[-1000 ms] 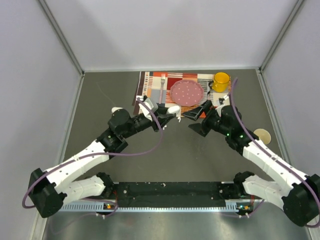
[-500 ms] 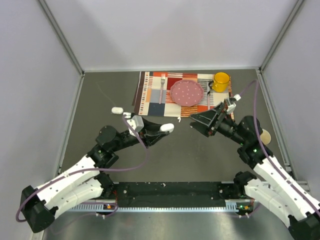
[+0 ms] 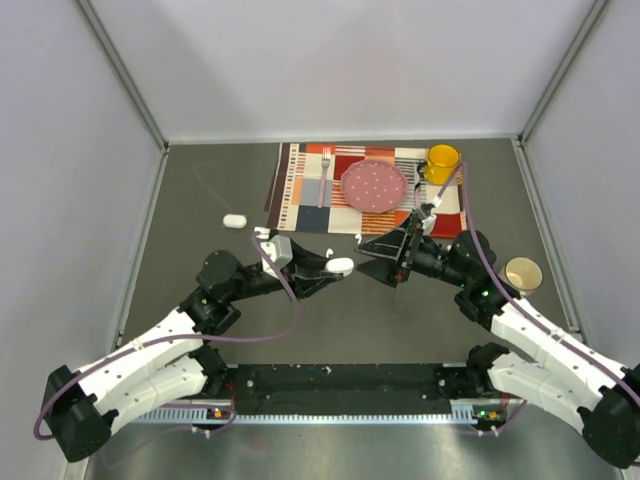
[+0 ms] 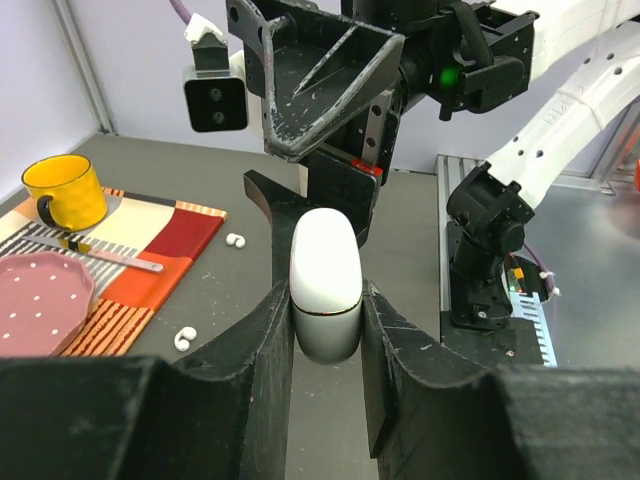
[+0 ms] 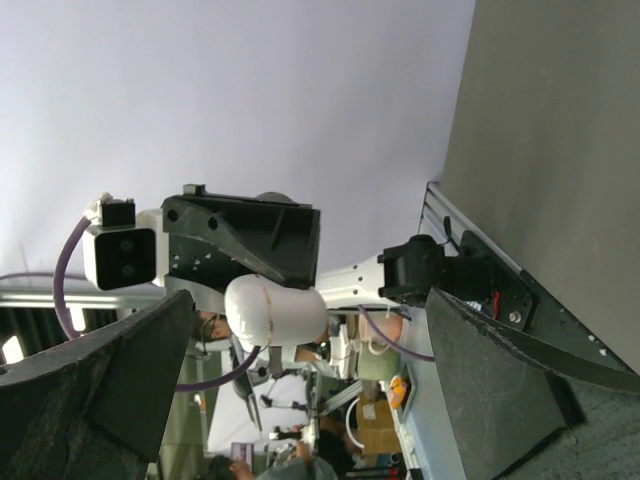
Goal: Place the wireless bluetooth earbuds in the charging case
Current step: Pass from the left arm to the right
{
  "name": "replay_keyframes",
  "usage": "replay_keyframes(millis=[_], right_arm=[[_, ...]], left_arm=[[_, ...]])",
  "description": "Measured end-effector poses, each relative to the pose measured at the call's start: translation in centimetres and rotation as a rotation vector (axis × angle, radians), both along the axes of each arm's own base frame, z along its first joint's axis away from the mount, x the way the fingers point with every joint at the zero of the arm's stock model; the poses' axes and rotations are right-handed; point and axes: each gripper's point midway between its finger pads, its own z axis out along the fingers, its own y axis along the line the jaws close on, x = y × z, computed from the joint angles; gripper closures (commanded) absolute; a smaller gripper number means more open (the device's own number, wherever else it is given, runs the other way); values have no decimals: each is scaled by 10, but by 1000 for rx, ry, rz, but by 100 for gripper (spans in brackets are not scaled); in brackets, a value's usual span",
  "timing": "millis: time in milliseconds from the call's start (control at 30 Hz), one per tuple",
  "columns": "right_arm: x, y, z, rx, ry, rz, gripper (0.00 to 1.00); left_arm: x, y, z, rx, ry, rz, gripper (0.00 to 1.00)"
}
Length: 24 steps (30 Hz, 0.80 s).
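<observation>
A white pebble-shaped charging case (image 4: 323, 260) is clamped upright between the black fingers of my left gripper (image 4: 325, 292), its lid closed with a thin seam showing. In the top view the case (image 3: 341, 266) hangs above the dark table, left of my right gripper (image 3: 368, 250). That gripper is open and faces the case from a short distance, not touching it. The right wrist view shows the case (image 5: 275, 310) straight ahead in the wide gap of the right gripper (image 5: 310, 300). Two tiny white earbuds (image 4: 236, 240) (image 4: 184, 338) lie on the table beside the placemat's edge.
A striped placemat (image 3: 300, 185) at the back holds a pink plate (image 3: 374, 184), a fork (image 3: 325, 172) and a yellow mug (image 3: 441, 162). A small white pebble-like object (image 3: 234, 220) lies at the left. A tan round cup (image 3: 523, 272) sits at the right.
The left gripper has carried the case nearer and slightly rightward. The right gripper has swung left and higher, ending close in front of the case, still open.
</observation>
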Motion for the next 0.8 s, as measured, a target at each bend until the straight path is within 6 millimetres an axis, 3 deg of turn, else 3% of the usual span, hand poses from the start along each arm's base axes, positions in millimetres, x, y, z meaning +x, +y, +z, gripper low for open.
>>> replay_keyframes(millis=[533, 700, 733, 800], right_arm=[[-9, 29, 10, 103, 65, 108, 26], [-11, 35, 7, 114, 110, 134, 39], [-11, 36, 7, 118, 117, 137, 50], [-12, 38, 9, 127, 125, 146, 54]], left_arm=[[8, -6, -8, 2, 0, 5, 100], [11, -8, -13, 12, 11, 10, 100], [11, -8, -13, 13, 11, 11, 100], [12, -8, -11, 8, 3, 15, 100]])
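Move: The white charging case, pinched in the left gripper, lies about 6 cm to the right hand's left, 2 cm back and 2 cm higher. Far below the right hand, some 27 cm down, one earbud lies about 12 cm ahead and level sideways, another about 9 cm ahead and 7 cm left. From the left hand, the case's middle is 2 cm to its right at its own height; the open right gripper is about 8 cm to its right, 2 cm ahead and 2 cm lower. The right fingers come up around the case's free end and seem to touch both its sides, having narrowed from wide open to roughly half. To get there the right hand goes about 4 cm left towards the left gripper, easing back and slightly up while turning some 10 degrees. The left keeps its pinch and brings the case barely forward, right and down to meet it. ##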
